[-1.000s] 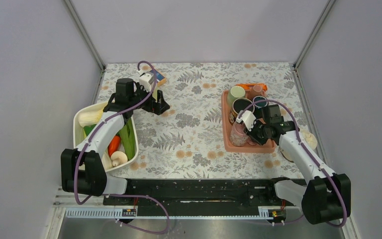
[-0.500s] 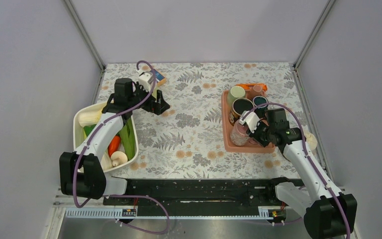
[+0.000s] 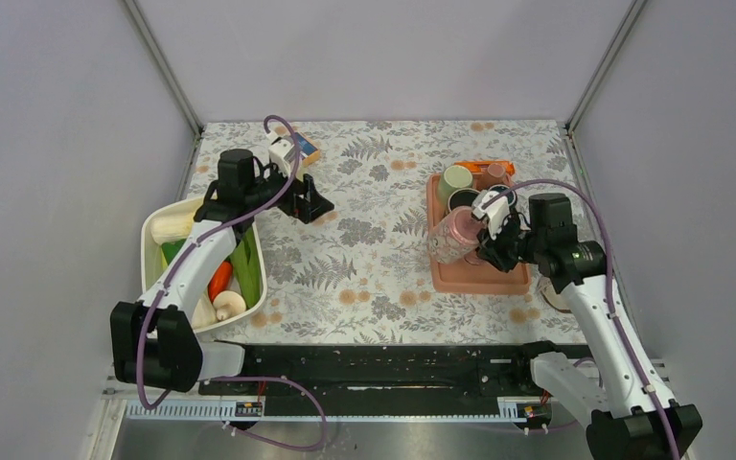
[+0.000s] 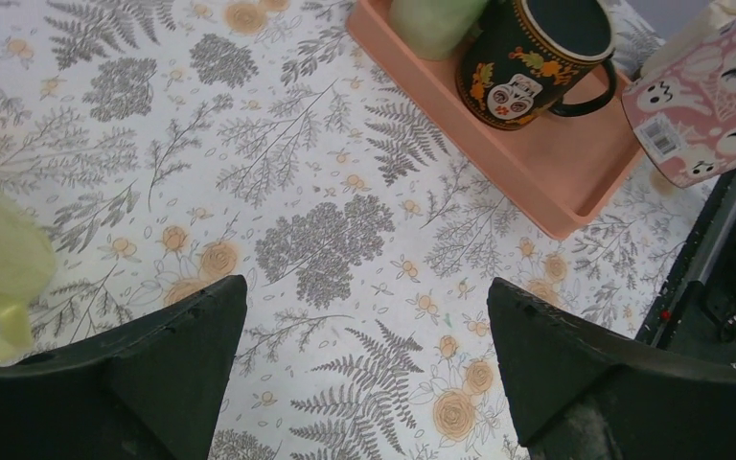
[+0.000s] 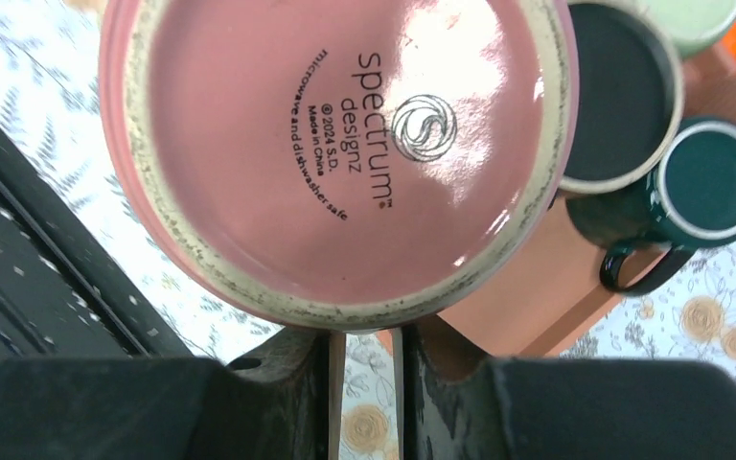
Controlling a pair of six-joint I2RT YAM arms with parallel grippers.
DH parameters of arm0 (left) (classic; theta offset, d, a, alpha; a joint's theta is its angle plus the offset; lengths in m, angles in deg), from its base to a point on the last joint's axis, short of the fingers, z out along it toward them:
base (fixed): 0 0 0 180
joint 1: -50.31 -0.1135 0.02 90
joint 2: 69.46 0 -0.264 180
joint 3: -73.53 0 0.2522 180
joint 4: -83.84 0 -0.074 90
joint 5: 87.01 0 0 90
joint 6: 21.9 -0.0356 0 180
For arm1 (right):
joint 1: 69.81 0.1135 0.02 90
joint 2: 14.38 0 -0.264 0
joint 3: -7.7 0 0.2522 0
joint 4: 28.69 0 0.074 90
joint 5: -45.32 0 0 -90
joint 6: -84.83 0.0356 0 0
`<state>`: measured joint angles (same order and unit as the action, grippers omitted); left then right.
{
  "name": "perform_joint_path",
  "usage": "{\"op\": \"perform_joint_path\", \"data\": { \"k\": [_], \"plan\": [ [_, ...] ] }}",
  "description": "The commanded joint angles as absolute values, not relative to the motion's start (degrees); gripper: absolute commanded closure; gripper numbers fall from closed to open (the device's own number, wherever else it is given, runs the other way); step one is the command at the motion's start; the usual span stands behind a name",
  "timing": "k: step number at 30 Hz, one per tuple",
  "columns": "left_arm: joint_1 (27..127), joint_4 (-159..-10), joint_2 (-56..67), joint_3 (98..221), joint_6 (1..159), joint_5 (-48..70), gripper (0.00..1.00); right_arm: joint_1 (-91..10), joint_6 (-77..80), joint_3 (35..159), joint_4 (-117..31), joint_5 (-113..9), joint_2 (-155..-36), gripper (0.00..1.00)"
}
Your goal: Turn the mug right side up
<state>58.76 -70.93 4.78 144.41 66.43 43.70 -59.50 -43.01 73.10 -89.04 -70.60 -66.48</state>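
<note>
The pink mug [image 3: 450, 235] with white ghost faces hangs on its side above the left edge of the salmon tray [image 3: 479, 280], mouth pointing left. My right gripper [image 3: 487, 235] is shut on it. In the right wrist view the mug's printed base [image 5: 345, 144] fills the frame and the right gripper [image 5: 362, 335] pinches something narrow just below the base rim; the handle is hidden. The left wrist view catches the mug [image 4: 719, 91] at the far right. My left gripper [image 3: 311, 204] stands open and empty over the flowered cloth at the back left, with only cloth between the left gripper's [image 4: 364, 316] fingers.
On the tray [image 4: 537, 182] stand a black skull mug [image 4: 537, 57], a pale green cup [image 3: 456, 178] and a dark teal mug [image 5: 709, 182]. A white bin [image 3: 153, 235] of vegetables sits at the left. A small orange and blue box [image 3: 307, 150] lies at the back.
My right arm has risen and lifted the pink mug off the tray. The left arm has barely moved.
</note>
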Motion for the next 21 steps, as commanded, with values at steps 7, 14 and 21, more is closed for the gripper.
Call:
{"op": "perform_joint_path", "data": {
  "k": [7, 14, 21],
  "plan": [
    [61.3, -86.3, 1.0, 142.2, 73.3, 56.8, 0.01, -59.7, -18.1, 85.6, -71.1, -82.9, -66.1, 1.0],
    [64.3, -99.7, 1.9, 137.8, 82.8, 61.0, 0.01, -59.6, 1.6, 88.6, -56.2, -86.1, -71.6, 1.0],
    [67.1, -112.0, 4.2, 135.8, 91.9, 63.0, 0.01, -59.6, 22.8, 88.3, -35.6, -91.5, -78.5, 1.0]
  ]
}}
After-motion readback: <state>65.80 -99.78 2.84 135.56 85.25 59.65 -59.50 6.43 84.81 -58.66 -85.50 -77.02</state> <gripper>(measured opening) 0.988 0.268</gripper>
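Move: The pink mug hangs by its handle from the right fingers, its middle about 5 cm left, 3 cm ahead and 3 cm above that hand; the open left gripper waits some 33 cm left, 12 cm ahead and 3 cm above it. About 9 cm below the right hand, the black mug stands 15 cm ahead and 1 cm left, the teal mug 15 cm ahead and 6 cm right. From the left hand the pink mug is roughly 28 cm right, 9 cm back and level. The pink mug, still pinched by its handle, is lifted about 14 cm by the right hand and carried left and forward towards the left gripper, while that wrist rolls some 40 degrees, left side rising. The left hand comes to meet it with fingers wide open, going right, back and up, turning clockwise and rolling its right side up. ##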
